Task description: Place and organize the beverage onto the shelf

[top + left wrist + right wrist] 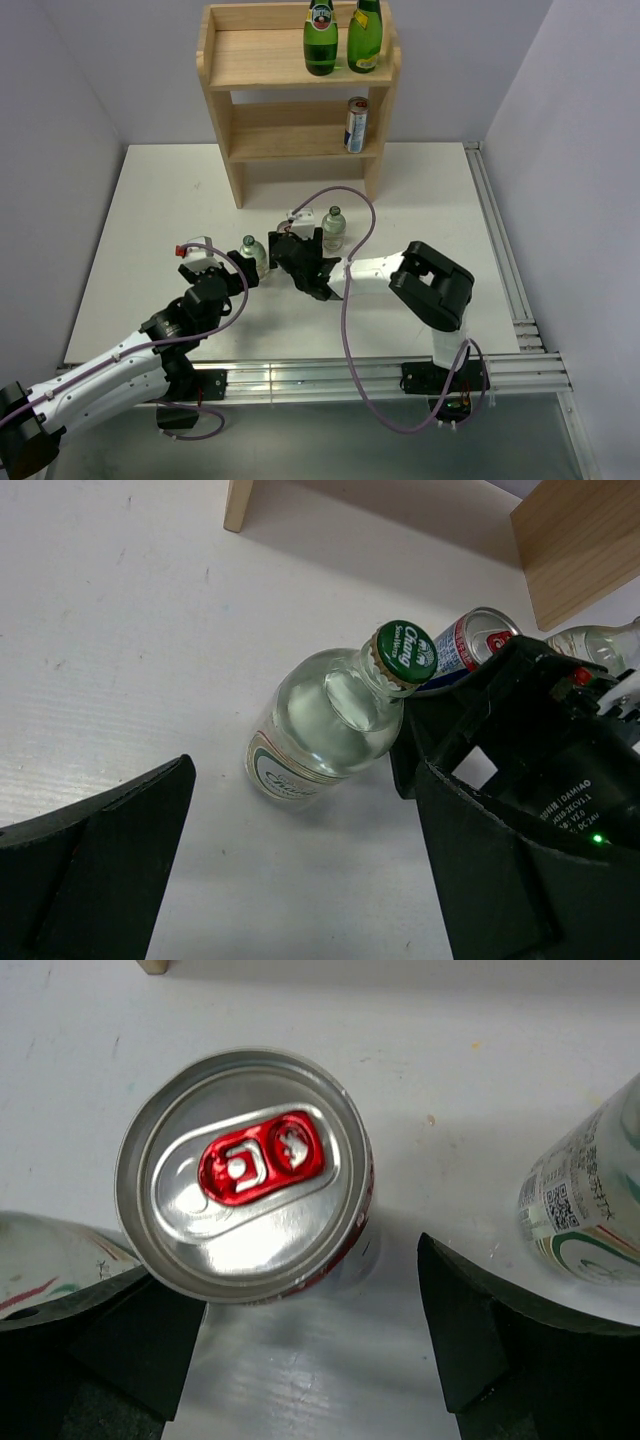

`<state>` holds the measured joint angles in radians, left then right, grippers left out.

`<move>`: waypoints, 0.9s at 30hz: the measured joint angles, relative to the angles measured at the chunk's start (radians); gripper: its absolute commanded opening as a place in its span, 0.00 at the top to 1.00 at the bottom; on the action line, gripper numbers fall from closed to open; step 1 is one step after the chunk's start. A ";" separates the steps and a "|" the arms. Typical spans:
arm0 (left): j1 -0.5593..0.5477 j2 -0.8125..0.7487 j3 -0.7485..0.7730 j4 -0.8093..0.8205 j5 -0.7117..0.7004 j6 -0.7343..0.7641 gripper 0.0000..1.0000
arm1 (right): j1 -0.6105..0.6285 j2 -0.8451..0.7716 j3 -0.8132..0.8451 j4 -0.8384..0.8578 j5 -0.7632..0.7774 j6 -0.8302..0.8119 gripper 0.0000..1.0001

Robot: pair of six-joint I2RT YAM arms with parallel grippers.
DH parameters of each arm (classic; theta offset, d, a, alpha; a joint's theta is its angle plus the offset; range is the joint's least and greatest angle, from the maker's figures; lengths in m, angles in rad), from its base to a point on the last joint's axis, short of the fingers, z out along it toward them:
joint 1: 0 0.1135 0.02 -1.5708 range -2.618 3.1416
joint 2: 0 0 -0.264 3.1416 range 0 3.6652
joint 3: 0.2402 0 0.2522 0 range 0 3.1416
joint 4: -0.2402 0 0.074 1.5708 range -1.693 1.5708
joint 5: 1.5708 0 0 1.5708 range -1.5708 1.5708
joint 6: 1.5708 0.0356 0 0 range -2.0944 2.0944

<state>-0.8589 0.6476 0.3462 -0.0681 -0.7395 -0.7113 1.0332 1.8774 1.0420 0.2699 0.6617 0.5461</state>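
The wooden shelf [262,62] stands at the back, with two green bottles [320,40] on its top tier and a can [356,124] on the middle tier. A clear green-capped bottle [335,715] stands on the table just ahead of my left gripper [310,880], which is open wide and apart from it. My right gripper [300,1300] is open around a silver can with a red tab [243,1175]. The can sits close against the left finger [130,1335], with a gap to the right one. In the top view the right gripper [285,245] covers this can.
A second clear bottle [333,228] stands just right of the right gripper and shows at the right wrist view's edge [590,1210]. The two grippers are close together, with the green-capped bottle [253,252] between them. Grey walls enclose the table on three sides.
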 measured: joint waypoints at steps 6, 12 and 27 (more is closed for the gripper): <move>0.000 0.000 0.000 0.000 0.000 0.000 0.01 | -0.027 0.035 0.023 0.029 0.000 -0.008 0.12; 0.000 0.001 0.000 0.000 0.000 0.000 0.01 | -0.038 0.104 0.054 0.059 0.004 -0.017 0.25; 0.000 0.002 0.000 0.000 0.000 0.000 0.01 | -0.029 0.058 0.023 0.024 0.070 -0.053 0.92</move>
<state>-0.8589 0.6498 0.3462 -0.0681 -0.7391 -0.7109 1.0042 1.9350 1.0645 0.2943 0.7319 0.4927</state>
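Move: The can with the red tab stands about 3 cm straight ahead of the right hand, its middle some 4 cm lower. One clear bottle is roughly 8 cm to the hand's left and 1 cm back; the other is about 12 cm to its right and 6 cm ahead, both about 3 cm below. From the left hand the can lies some 10 cm ahead, 16 cm right and 9 cm below. Forward about 3 cm and then down nearly as much, the right hand brings its open fingers around the can between the two clear bottles, and they close and pinch its sides. Still gripping, the hand turns back with the can, rising some 1.5 cm while easing a little right and back. ##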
